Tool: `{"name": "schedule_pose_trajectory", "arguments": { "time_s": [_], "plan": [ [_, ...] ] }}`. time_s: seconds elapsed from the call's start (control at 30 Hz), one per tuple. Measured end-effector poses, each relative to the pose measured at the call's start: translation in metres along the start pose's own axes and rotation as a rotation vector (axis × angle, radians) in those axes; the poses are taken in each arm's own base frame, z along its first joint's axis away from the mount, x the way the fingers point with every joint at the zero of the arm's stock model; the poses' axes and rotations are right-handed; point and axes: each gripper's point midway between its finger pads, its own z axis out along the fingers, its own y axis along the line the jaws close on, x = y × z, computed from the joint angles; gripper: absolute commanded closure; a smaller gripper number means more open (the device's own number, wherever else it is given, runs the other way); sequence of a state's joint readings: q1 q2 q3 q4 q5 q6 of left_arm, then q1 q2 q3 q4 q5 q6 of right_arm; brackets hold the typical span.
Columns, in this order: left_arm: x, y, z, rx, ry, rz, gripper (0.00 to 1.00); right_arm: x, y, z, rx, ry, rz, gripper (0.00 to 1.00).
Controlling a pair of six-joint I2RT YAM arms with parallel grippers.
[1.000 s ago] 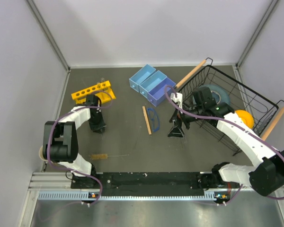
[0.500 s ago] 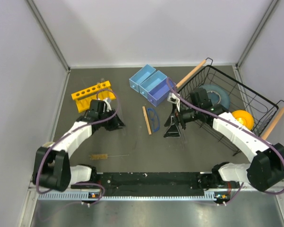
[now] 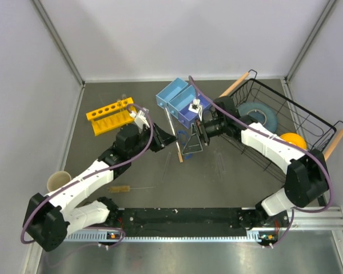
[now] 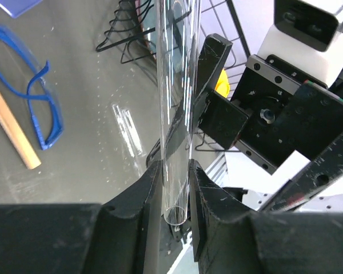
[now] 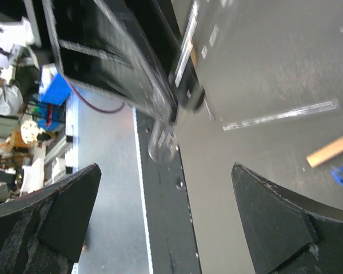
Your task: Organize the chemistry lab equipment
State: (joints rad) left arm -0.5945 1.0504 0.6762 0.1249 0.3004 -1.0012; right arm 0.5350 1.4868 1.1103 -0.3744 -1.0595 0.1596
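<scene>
My left gripper (image 3: 164, 140) is shut on a clear glass tube (image 4: 176, 103), gripped near its lower end and held upright over the table middle. The tube shows as a thin line in the top view (image 3: 169, 123). My right gripper (image 3: 192, 141) is open and empty, facing the left gripper a little to its right; the tube's round end (image 5: 162, 144) hangs between its spread fingers (image 5: 63, 211). Blue-framed safety glasses (image 4: 37, 100) and the wooden stick (image 4: 11, 128) lie below. Another glass tube (image 5: 280, 114) lies on the table. The bristle brush (image 3: 122, 187) lies near the front left.
A yellow tube rack (image 3: 110, 113) stands at the back left, blue boxes (image 3: 180, 98) at the back middle. The black wire basket (image 3: 308, 123) at the right holds a grey-blue plate (image 3: 262, 114) and a yellow bowl (image 3: 292, 140). A paper cup (image 3: 58, 181) stands front left.
My left arm has swung from beside the yellow rack to the table middle with the tube in its grip. My right gripper has moved left and back towards it.
</scene>
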Motion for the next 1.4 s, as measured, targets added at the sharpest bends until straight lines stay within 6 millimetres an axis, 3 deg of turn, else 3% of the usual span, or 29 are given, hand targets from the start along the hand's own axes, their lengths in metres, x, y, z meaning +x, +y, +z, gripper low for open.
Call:
{"name": "schedule_pose_trajectory", "arguments": {
  "time_s": [0.13, 0.3, 0.4, 0.53, 0.8, 0.9, 0.97, 1.0, 1.13, 1.23, 1.4],
  "plan": [
    [-0.005, -0.011, 0.003, 0.002, -0.052, -0.017, 0.87, -0.019, 0.017, 0.009, -0.035, -0.036, -0.005, 0.04],
    [-0.016, -0.017, 0.003, -0.007, -0.119, -0.026, 0.86, -0.028, 0.032, 0.021, -0.062, -0.040, 0.024, 0.14],
    [-0.022, -0.023, 0.000, 0.000, -0.150, -0.022, 0.86, -0.031, 0.031, 0.024, -0.063, -0.046, 0.055, 0.29],
    [-0.026, -0.033, -0.002, 0.015, -0.174, -0.014, 0.86, -0.038, 0.033, 0.025, -0.066, -0.068, 0.084, 0.61],
    [-0.031, -0.043, -0.006, 0.023, -0.197, 0.010, 0.81, -0.045, 0.029, 0.026, -0.039, -0.099, 0.096, 0.92],
    [-0.032, -0.042, -0.008, 0.014, -0.203, 0.022, 0.69, -0.045, 0.029, 0.026, -0.041, -0.099, 0.087, 0.95],
    [-0.032, -0.042, -0.010, 0.004, -0.203, 0.035, 0.53, -0.045, 0.029, 0.027, -0.041, -0.098, 0.073, 0.96],
    [-0.032, -0.041, -0.012, -0.003, -0.206, 0.045, 0.38, -0.044, 0.028, 0.027, -0.040, -0.098, 0.065, 0.96],
    [-0.039, -0.037, -0.023, -0.046, -0.237, 0.091, 0.15, -0.037, 0.022, 0.026, -0.015, -0.091, 0.047, 0.96],
    [-0.049, -0.038, -0.036, -0.083, -0.259, 0.123, 0.03, -0.030, 0.019, 0.025, 0.002, -0.081, 0.027, 0.96],
    [-0.080, -0.047, -0.060, -0.123, -0.286, 0.169, 0.02, -0.018, 0.018, 0.020, 0.025, -0.064, -0.036, 0.96]
  ]
}}
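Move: My left hand still holds the glass tube near its lower end; the tube's middle is about 3 cm ahead of my left hand, 1 cm left and 6 cm above it. From my open right hand it lies some 6 cm left, 4 cm ahead and 6 cm up. On the table about 20 cm below my right hand, the blue goggles lie 9 cm ahead, level sideways, and the wooden stick 8 cm ahead and 4 cm left. I bring my wide-open right hand left and up, some 4 cm each, to the tube's lower end and close on it, while my left hand raises the tube about 5 cm. Once my right fingers have it, I open my left ones wide and back away leftward and up, about 6 cm left; my right hand, keeping its pinch, sinks a couple of centimetres and eases right. ##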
